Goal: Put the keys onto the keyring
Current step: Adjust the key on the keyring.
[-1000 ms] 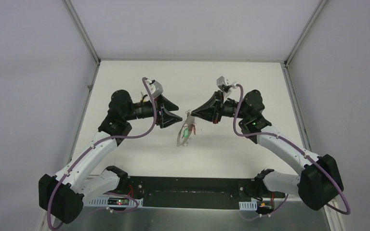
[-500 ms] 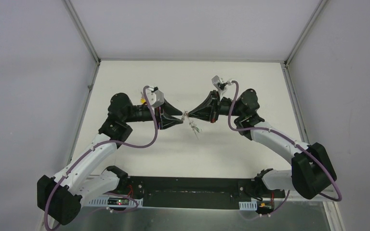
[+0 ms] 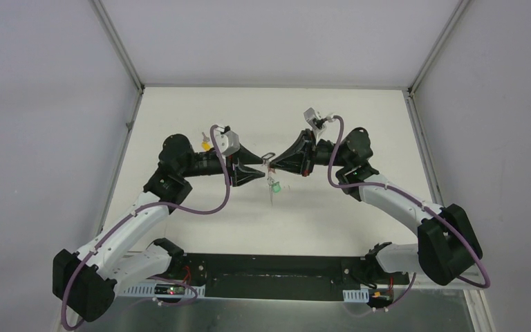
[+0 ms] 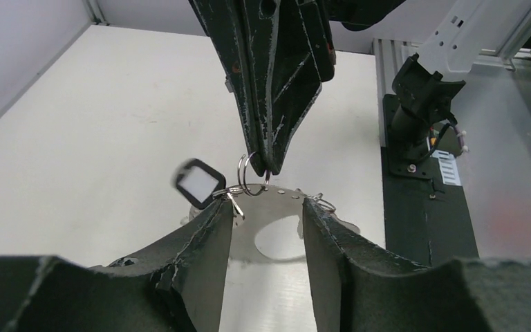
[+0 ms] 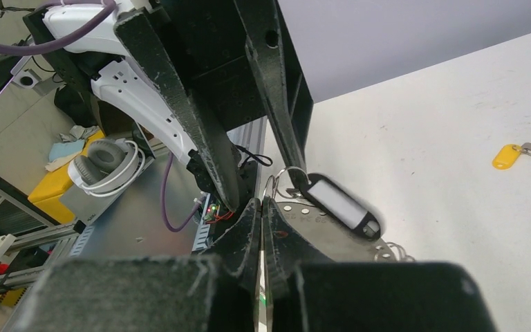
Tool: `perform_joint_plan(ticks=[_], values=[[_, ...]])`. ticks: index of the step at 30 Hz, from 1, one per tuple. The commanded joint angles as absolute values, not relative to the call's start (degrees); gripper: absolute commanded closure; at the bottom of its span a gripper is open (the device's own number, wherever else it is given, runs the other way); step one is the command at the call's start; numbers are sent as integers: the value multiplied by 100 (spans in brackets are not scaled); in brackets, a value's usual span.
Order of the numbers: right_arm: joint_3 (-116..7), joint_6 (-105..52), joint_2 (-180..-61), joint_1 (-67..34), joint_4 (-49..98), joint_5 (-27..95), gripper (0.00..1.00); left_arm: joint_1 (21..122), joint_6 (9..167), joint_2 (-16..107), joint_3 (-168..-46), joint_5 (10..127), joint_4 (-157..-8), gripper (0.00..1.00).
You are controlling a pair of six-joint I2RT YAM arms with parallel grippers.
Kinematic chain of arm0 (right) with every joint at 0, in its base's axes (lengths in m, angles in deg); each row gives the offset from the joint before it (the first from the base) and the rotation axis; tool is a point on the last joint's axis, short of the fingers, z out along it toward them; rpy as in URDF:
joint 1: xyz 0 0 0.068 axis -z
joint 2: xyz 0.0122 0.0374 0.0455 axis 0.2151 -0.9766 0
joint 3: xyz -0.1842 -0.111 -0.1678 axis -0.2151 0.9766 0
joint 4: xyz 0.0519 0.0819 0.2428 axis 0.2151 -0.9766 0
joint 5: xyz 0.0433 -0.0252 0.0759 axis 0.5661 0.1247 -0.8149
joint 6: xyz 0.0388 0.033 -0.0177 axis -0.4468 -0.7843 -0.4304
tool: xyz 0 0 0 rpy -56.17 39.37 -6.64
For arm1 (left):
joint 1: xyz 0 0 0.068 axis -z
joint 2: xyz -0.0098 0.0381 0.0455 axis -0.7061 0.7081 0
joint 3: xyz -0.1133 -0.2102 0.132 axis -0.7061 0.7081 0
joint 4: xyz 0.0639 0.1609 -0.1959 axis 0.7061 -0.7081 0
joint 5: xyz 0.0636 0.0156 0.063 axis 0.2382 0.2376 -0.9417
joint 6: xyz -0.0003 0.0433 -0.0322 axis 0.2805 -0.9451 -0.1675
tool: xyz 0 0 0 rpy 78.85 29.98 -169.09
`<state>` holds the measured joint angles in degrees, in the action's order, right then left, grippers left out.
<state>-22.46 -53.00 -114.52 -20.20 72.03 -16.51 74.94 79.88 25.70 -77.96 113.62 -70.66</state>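
Note:
The keyring (image 4: 263, 228), a flat silvery loop with an oval opening, is held in the air between both arms. My left gripper (image 4: 267, 205) is closing across its width, one finger to each side. My right gripper (image 4: 268, 162) reaches in level from the right, shut on the keyring's top edge next to small wire rings (image 4: 247, 173). A key with a black tag (image 4: 197, 182) hangs on the keyring (image 5: 332, 232), seen too in the right wrist view as the black tag (image 5: 339, 206). From above, a green tag (image 3: 274, 185) dangles below the meeting grippers (image 3: 265, 167). A yellow-tagged key (image 5: 515, 153) lies on the table.
The white table (image 3: 332, 111) is walled at the back and both sides. The yellow-tagged key (image 3: 206, 145) lies just behind my left forearm. A black base plate (image 3: 269, 277) with the arm mounts runs along the near edge.
My left gripper has stayed beside the right gripper and has partly closed around the keyring. The keyring no longer hangs broadside; the green tag now swings below it.

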Motion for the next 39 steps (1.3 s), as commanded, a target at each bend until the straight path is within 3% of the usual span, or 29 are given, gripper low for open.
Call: perform_joint_plan(ticks=[1,18,32,39], values=[[-2493,-5348,-11356,-2054,7684,-1717,100,7533,7356,2211,-8038,11232,-7457,56],[-2486,-5389,-11374,-2058,7739,-1752,100,7554,7058,2200,-8211,11002,-7674,54],[-2471,-5389,-11400,-2114,7743,-1723,100,7856,7169,2460,-8222,10928,-7343,65],[-2475,-5384,-11409,-2141,7748,-1742,100,7885,7226,2474,-8151,10796,-7191,84]])
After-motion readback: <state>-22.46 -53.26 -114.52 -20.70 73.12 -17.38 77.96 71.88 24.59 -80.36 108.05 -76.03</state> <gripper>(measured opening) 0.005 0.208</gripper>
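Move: The rings of the keyring, pinched at the right fingertips, stand about 2 cm to the right of the left hand's open fingertips, some 1 cm ahead and 1 cm up. The black tag sticks out about 4 cm ahead and 2 cm right, level with the fingertips; the grey disc hangs some 5 cm below, 3 cm right and 1 cm back. From the right hand, the rings are right at its fingertips, about 1 cm left. Left hand rises and backs off left about 2 cm, then returns right, closing around the rings the right still pinches. ##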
